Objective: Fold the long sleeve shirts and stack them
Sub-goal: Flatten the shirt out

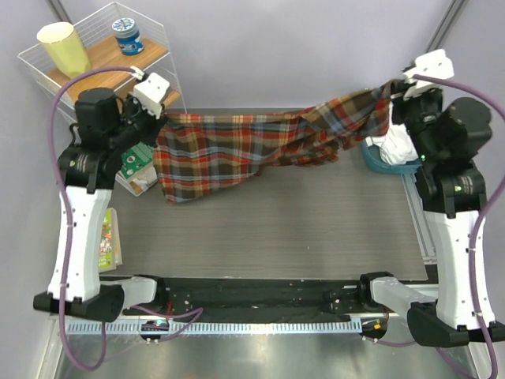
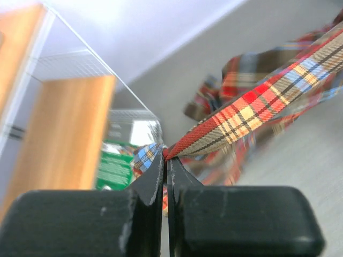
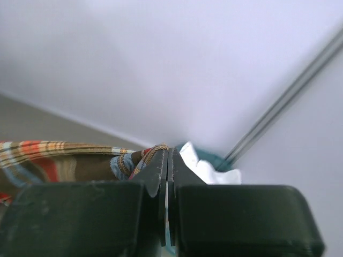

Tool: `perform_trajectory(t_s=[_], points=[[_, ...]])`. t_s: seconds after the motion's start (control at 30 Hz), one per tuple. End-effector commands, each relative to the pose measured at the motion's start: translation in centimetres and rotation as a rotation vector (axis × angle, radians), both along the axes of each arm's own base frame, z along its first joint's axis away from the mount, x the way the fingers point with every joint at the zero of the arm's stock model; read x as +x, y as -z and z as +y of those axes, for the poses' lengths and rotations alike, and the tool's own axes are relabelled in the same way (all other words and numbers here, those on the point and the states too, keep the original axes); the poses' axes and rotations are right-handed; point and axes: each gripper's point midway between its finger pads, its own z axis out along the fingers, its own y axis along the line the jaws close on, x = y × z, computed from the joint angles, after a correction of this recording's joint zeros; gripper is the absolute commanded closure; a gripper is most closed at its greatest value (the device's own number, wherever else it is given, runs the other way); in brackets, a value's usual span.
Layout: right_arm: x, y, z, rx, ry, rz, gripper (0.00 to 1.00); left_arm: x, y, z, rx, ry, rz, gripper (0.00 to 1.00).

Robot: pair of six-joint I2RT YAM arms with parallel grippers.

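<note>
The plaid shirt [image 1: 237, 150] hangs stretched between my two grippers above the far part of the table. My left gripper [image 1: 162, 117] is shut on its left edge; in the left wrist view [image 2: 166, 154] the taut plaid hem [image 2: 257, 107] runs up and right from the jaws. My right gripper [image 1: 394, 88] is shut on its right end, held higher; in the right wrist view [image 3: 169, 152] plaid cloth [image 3: 80, 160] leads off left. The white shirt [image 1: 397, 148] lies in the teal basket [image 1: 379, 163] below my right gripper, and shows in the right wrist view [image 3: 201, 166].
A white wire shelf [image 1: 95, 59] at far left holds a yellow cup [image 1: 65, 47] and a blue-lidded jar [image 1: 127, 35]. Green packets [image 1: 136, 162] lie under it. A booklet [image 1: 109, 241] lies by the left arm. A metal rail [image 1: 418, 213] runs along the right.
</note>
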Motion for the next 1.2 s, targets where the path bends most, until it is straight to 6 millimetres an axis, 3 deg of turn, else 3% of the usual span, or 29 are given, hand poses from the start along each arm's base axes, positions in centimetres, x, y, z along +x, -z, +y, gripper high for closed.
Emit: perform_trajectory(t_s=[0.0,0.17,0.27,0.47,0.57,0.63,0.73,0.8,0.83,0.87,0.93,0.97,1.0,1.03,1.07,1.1,1.13,1.17], points=[[-6.3,-12.5,-3.6,0.125,0.160,-0.373,0.99,-3.1,-8.5,1.0,-0.083,-0.050,-0.283,1.00],[-14.7,-18.5,-5.2,0.163,0.202,-0.573,0.99,-9.0,-13.8,1.0,-0.128,0.009,-0.461,1.00],[-20.2,-21.1,-5.8,0.164,0.204,-0.676,0.99,-13.3,-17.4,1.6,-0.165,0.012,-0.580,1.00],[-29.0,-25.9,-7.2,0.151,0.250,-0.882,0.99,-21.3,-24.1,3.0,-0.237,0.006,-0.832,1.00],[-30.6,-27.4,-7.4,0.135,0.264,-0.940,0.99,-22.7,-26.1,3.5,-0.249,-0.009,-0.895,1.00],[-30.1,-27.7,-7.3,0.102,0.274,-0.949,0.99,-22.3,-26.5,3.7,-0.250,-0.024,-0.903,1.00],[-26.4,-26.9,-6.5,0.058,0.257,-0.904,0.99,-19.3,-25.5,3.8,-0.245,-0.059,-0.856,1.00],[-21.8,-25.2,-5.6,0.013,0.233,-0.829,0.99,-16.3,-24.5,4.2,-0.236,-0.107,-0.811,1.00],[-19.9,-24.4,-5.4,-0.008,0.231,-0.800,0.99,-14.0,-22.9,4.2,-0.218,-0.131,-0.758,1.00],[-16.3,-22.6,-4.9,-0.038,0.220,-0.745,0.99,-12.5,-21.8,4.0,-0.209,-0.133,-0.722,1.00],[-11.4,-19.8,-4.3,-0.107,0.219,-0.663,0.99,-7.7,-17.3,3.1,-0.167,-0.122,-0.588,1.00],[-7.9,-17.2,-4.0,-0.133,0.217,-0.609,0.99,-6.1,-15.8,2.7,-0.163,-0.112,-0.553,1.00],[-5.9,-15.8,-3.6,-0.157,0.205,-0.586,0.99,-4.0,-13.5,2.0,-0.144,-0.090,-0.494,1.00],[-3.2,-14.3,-3.4,-0.195,0.206,-0.558,0.99,-2.0,-9.8,1.4,-0.129,-0.073,-0.406,1.00],[-0.1,-11.0,-2.9,-0.222,0.189,-0.488,0.99,-0.6,-7.8,1.0,-0.129,-0.065,-0.363,1.00],[1.5,-9.5,-2.7,-0.234,0.184,-0.463,0.99,1.4,-5.9,0.6,-0.120,-0.059,-0.332,1.00],[5.0,-6.3,-1.9,-0.272,0.146,-0.406,0.99,3.1,-2.1,0.2,-0.104,-0.055,-0.250,1.00],[6.6,-4.8,-1.6,-0.283,0.133,-0.376,0.99,4.3,-0.6,0.0,-0.093,-0.061,-0.227,1.00]])
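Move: I hold the shirt stretched between my shut grippers, high over the table. The open tabletop it will lie on is centred about 23 cm right of my left hand, 4 cm back and 41 cm down. From my right hand it is some 27 cm left, 4 cm back and 50 cm down. The wire shelf's middle stands roughly 14 cm left of my left hand, 8 cm ahead and 20 cm lower; the bin lies some 15 cm ahead of my right hand, 8 cm right and 43 cm below. Keeping both grips on the shirt, I fling it: both hands sweep back towards my bases and up together, the left about 26 cm back and the right some 32, each rising about 27, wrists tipping up roughly 55 degrees. Then I whip them forward and down, wrists tipping halfway back, fast and still high over the table. ##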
